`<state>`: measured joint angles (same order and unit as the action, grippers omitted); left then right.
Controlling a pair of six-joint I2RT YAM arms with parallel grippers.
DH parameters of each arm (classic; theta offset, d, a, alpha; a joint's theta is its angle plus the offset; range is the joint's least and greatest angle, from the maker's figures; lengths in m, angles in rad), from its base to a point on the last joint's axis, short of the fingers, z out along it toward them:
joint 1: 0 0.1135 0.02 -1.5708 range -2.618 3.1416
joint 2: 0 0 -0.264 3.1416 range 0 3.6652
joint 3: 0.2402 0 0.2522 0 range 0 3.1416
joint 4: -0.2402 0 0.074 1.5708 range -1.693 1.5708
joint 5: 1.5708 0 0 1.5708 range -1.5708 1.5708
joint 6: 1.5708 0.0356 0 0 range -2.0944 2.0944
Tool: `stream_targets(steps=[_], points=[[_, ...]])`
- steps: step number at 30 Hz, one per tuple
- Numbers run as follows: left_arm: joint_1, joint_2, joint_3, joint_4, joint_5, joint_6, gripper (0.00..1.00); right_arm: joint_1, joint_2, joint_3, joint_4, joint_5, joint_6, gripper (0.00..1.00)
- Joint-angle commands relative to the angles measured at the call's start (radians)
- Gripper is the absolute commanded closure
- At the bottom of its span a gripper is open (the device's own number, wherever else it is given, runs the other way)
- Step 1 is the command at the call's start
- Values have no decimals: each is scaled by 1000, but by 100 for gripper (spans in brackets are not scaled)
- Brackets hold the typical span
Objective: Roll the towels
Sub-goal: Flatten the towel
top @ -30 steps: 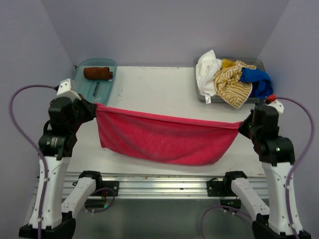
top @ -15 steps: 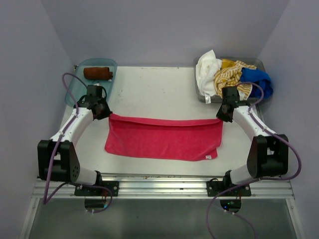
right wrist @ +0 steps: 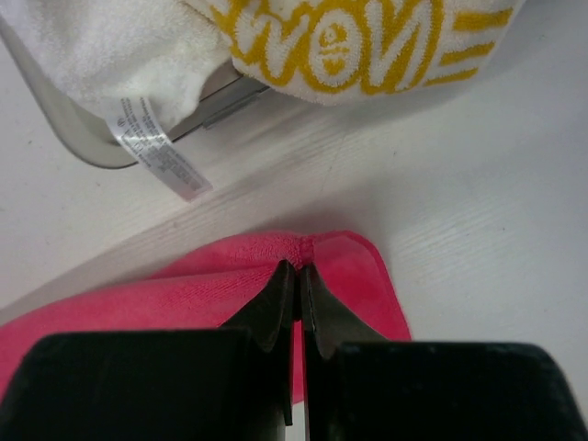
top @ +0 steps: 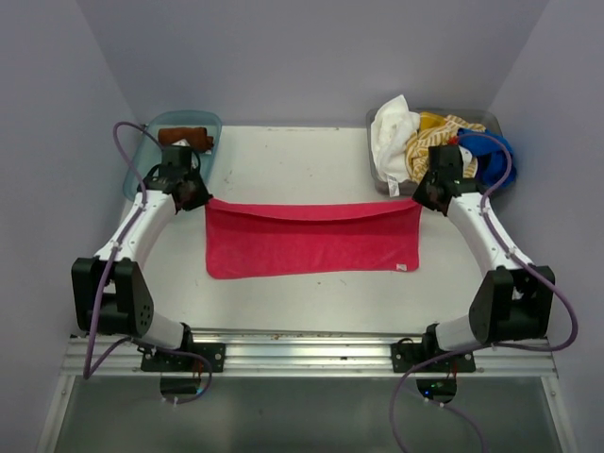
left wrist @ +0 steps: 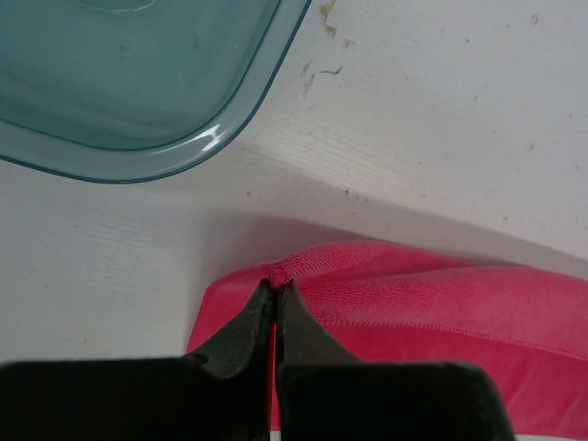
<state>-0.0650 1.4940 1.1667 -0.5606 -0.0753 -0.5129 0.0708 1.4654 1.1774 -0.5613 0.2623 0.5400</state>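
Note:
A hot pink towel [top: 311,241] is held up by its far edge over the middle of the white table, long side left to right. My left gripper [top: 195,196] is shut on its far left corner [left wrist: 276,273], low over the table. My right gripper [top: 427,198] is shut on its far right corner [right wrist: 300,250]. A rolled rust-brown towel [top: 184,137] rests in the teal tray [top: 149,154] at the back left. White [top: 392,127], yellow-and-white striped [top: 437,156] and blue [top: 489,151] towels are heaped in a grey tray [top: 382,179] at the back right.
The teal tray's rim [left wrist: 220,138] lies just beyond my left gripper. The white towel's tag [right wrist: 152,147] and the striped towel [right wrist: 340,41] hang over the grey tray's edge just beyond my right gripper. Purple walls close in both sides and the back.
Both arms have carried the pink towel from hanging in the air near the front edge to lower over the table, pulling its far edge toward the trays.

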Motion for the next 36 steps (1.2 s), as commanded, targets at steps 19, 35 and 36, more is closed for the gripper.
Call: stream_targets(steps=[19, 35, 36], points=[[11, -643, 330, -301, 35, 70, 100, -5, -683, 332, -484, 48, -87, 100], [11, -667, 187, -352, -49, 40, 100, -3, -761, 53, -450, 8, -2, 100], [11, -638, 106, -323, -50, 40, 100, -5, -748, 9, -416, -1, 9, 100]])
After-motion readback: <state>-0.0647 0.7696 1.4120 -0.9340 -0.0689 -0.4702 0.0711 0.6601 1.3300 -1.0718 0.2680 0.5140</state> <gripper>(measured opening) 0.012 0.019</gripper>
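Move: Both hands still pinch the far corners of the pink towel just over the table; its flat middle lies about 25 cm right of the left hand, 9 cm back and 6 cm below. It lies as far to the left of the right hand, also 9 cm back. The teal tray is some 15 cm ahead of the left hand and 9 cm left, the brown roll 20 ahead and 6 left. From the right hand, the grey bin is 15 ahead and 6 right. Up and back together, both hands whip the pink towel's far corners off their low place over the table, climbing nearly 30 cm and drawing back about 20, while the wrists tip the fingers up towards level. Then they turn and start down and forward again, the right one sinking faster. The shut fingers keep their pinch on the corners throughout. ##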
